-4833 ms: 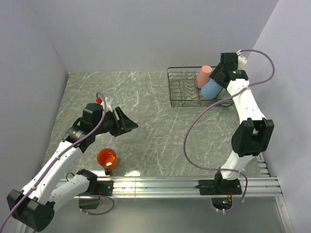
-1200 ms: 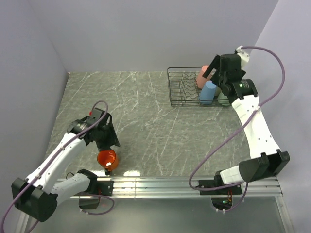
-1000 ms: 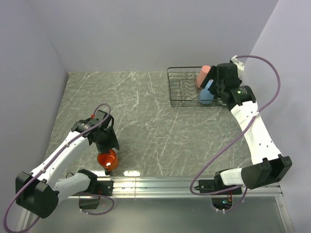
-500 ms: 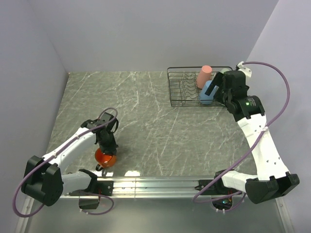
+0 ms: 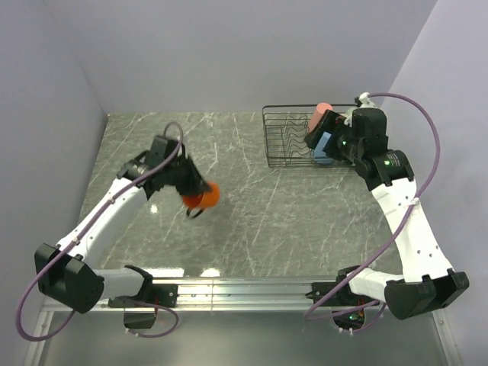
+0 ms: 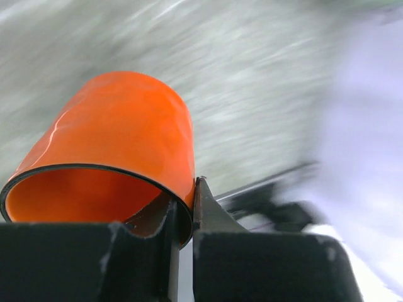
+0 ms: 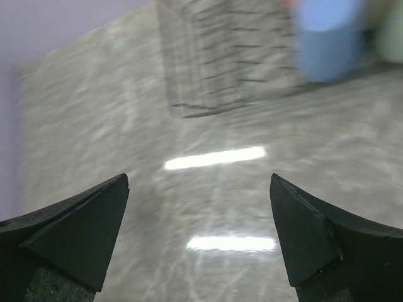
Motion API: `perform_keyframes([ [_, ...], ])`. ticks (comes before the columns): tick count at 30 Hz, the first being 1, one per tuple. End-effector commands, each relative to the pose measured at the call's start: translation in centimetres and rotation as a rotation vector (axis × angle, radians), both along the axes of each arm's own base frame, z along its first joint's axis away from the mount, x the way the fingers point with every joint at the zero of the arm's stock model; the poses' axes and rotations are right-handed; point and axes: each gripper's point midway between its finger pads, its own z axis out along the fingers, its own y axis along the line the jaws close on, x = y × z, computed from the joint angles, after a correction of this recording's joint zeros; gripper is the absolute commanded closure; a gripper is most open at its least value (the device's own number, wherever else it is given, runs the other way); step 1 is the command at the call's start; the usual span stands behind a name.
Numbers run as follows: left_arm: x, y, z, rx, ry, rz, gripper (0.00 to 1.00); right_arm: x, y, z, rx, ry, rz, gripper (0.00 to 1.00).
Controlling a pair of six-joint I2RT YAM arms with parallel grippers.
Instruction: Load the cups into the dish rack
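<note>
My left gripper [image 5: 195,192] is shut on the rim of the orange mug [image 5: 204,196] and holds it off the table, left of the middle. In the left wrist view the mug [image 6: 119,135] fills the frame, with one finger inside the rim and one outside [image 6: 203,201]. The black wire dish rack [image 5: 268,141] stands at the back right with the salmon pink cup [image 5: 320,116] and the light blue cup [image 5: 323,150] in it. My right gripper [image 5: 320,137] is open and empty over the rack. Its wrist view shows the blue cup [image 7: 330,38], the rack [image 7: 208,69] and a pale green cup [image 7: 390,31].
Grey walls close the table on the left, back and right. The metal rail [image 5: 252,290] with both arm bases runs along the near edge. The right arm's purple cable [image 5: 438,152] loops beside the rack.
My left gripper closed on the orange mug near the front edge and lifted it up and toward the middle. My right gripper left the blue cup in the rack and opened.
</note>
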Motion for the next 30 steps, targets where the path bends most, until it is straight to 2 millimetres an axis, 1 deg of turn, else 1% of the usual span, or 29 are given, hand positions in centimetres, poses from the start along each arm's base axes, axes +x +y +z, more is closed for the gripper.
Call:
perform_keyframes([
  [1, 4.7, -3.6, 8.8, -0.294, -0.174, 0.001, 1.00, -0.4, 6.1, 3.4, 0.204, -0.131, 0.313, 0.00],
  [2, 5.9, -4.1, 10.9, -0.361, -0.232, 0.002, 1.00, -1.4, 7.6, 3.3, 0.263, -0.115, 0.402, 0.00],
  [3, 6.1, -4.7, 12.5, -0.456, -0.209, 0.007, 1.00, -1.7, 8.3, 3.5, 0.291, -0.122, 0.440, 0.00],
  [4, 7.1, -4.4, 13.7, -0.510, -0.232, 0.028, 1.00, -1.8, 9.1, 4.3, 0.323, -0.159, 0.489, 0.00],
  [5, 7.9, -4.6, 15.6, -0.582, -0.295, 0.019, 1.00, -2.1, 9.7, 4.0, 0.375, -0.136, 0.525, 0.00],
  [6, 8.1, -4.6, 17.0, -0.663, -0.277, 0.043, 1.00, -3.2, 10.8, 4.3, 0.424, -0.128, 0.609, 0.00],
  [7, 8.5, -4.2, 17.9, -0.706, -0.281, 0.044, 1.00, -3.2, 11.4, 5.5, 0.451, -0.182, 0.661, 0.00],
  [8, 8.6, -4.1, 18.6, -0.743, -0.285, 0.041, 1.00, -3.5, 11.9, 5.4, 0.506, -0.161, 0.680, 0.00],
  [9, 8.9, -4.0, 20.5, -0.818, -0.317, 0.039, 1.00, -4.4, 12.6, 5.7, 0.546, -0.156, 0.745, 0.00],
  [10, 8.8, -3.9, 21.1, -0.860, -0.307, 0.015, 1.00, -4.4, 12.9, 7.0, 0.564, -0.226, 0.793, 0.00],
  [11, 8.8, -3.9, 21.3, -0.941, -0.250, 0.038, 1.00, -4.5, 13.3, 6.5, 0.613, -0.188, 0.805, 0.00],
  [12, 8.5, -3.7, 23.4, -1.013, -0.322, -0.001, 1.00, -4.7, 13.6, 6.9, 0.626, -0.202, 0.843, 0.00],
  [13, 8.4, -3.5, 23.9, -1.063, -0.323, -0.006, 1.00, -5.3, 13.9, 7.5, 0.634, -0.231, 0.905, 0.00],
  [14, 8.5, -3.3, 23.6, -1.102, -0.305, 0.014, 1.00, -5.3, 14.2, 7.4, 0.653, -0.215, 0.923, 0.00],
  [15, 8.4, -3.2, 24.2, -1.164, -0.262, 0.033, 1.00, -5.4, 14.3, 7.5, 0.652, -0.222, 0.942, 0.00],
  [16, 8.0, -2.9, 25.4, -1.208, -0.309, 0.006, 1.00, -5.6, 14.6, 7.7, 0.653, -0.227, 0.966, 0.00],
  [17, 8.0, -2.7, 25.5, -1.251, -0.277, 0.028, 1.00, -5.3, 14.9, 7.7, 0.655, -0.225, 0.975, 0.00],
  [19, 7.7, -2.4, 26.5, -1.297, -0.306, 0.013, 1.00, -5.1, 15.5, 7.5, 0.655, -0.216, 0.988, 0.00],
  [21, 7.5, -2.2, 27.1, -1.332, -0.297, 0.013, 1.00, -4.5, 15.9, 7.3, 0.655, -0.211, 0.991, 0.00],
  [22, 7.3, -2.1, 27.5, -1.345, -0.313, 0.001, 1.00, -4.6, 16.3, 7.1, 0.655, -0.203, 0.999, 0.00],
  [26, 6.9, -2.2, 28.6, -1.384, -0.303, -0.035, 1.00, -4.0, 17.1, 5.8, 0.645, -0.183, 0.999, 0.00],
  [30, 6.5, -2.5, 28.7, -1.391, -0.289, -0.048, 1.00, -4.0, 18.3, 5.2, 0.651, -0.174, 1.010, 0.00],
])
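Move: The left hand already has the orange cup clamped at its rim and is bringing it to the open right gripper, some 31 cm to its right, 8 cm ahead and 13 cm higher. Seen from the empty right hand, the orange cup is about 30 cm left, 9 cm back and 17 cm below; the dish rack's middle lies roughly 17 cm ahead, 2 cm left and 27 cm down, the blue cup 14 cm ahead, 3 cm left and 25 cm down. Rising quickly by some 23 cm and forward about 9, the left hand keeps its pinch on the orange cup and swings its fingers up from steeply down to point right, turning the cup's base towards the right gripper. The right hand sweeps left about 17 cm and slightly back, away from over the rack side, turning counter-clockwise and rolling, fingers wide open, to face the cup. ##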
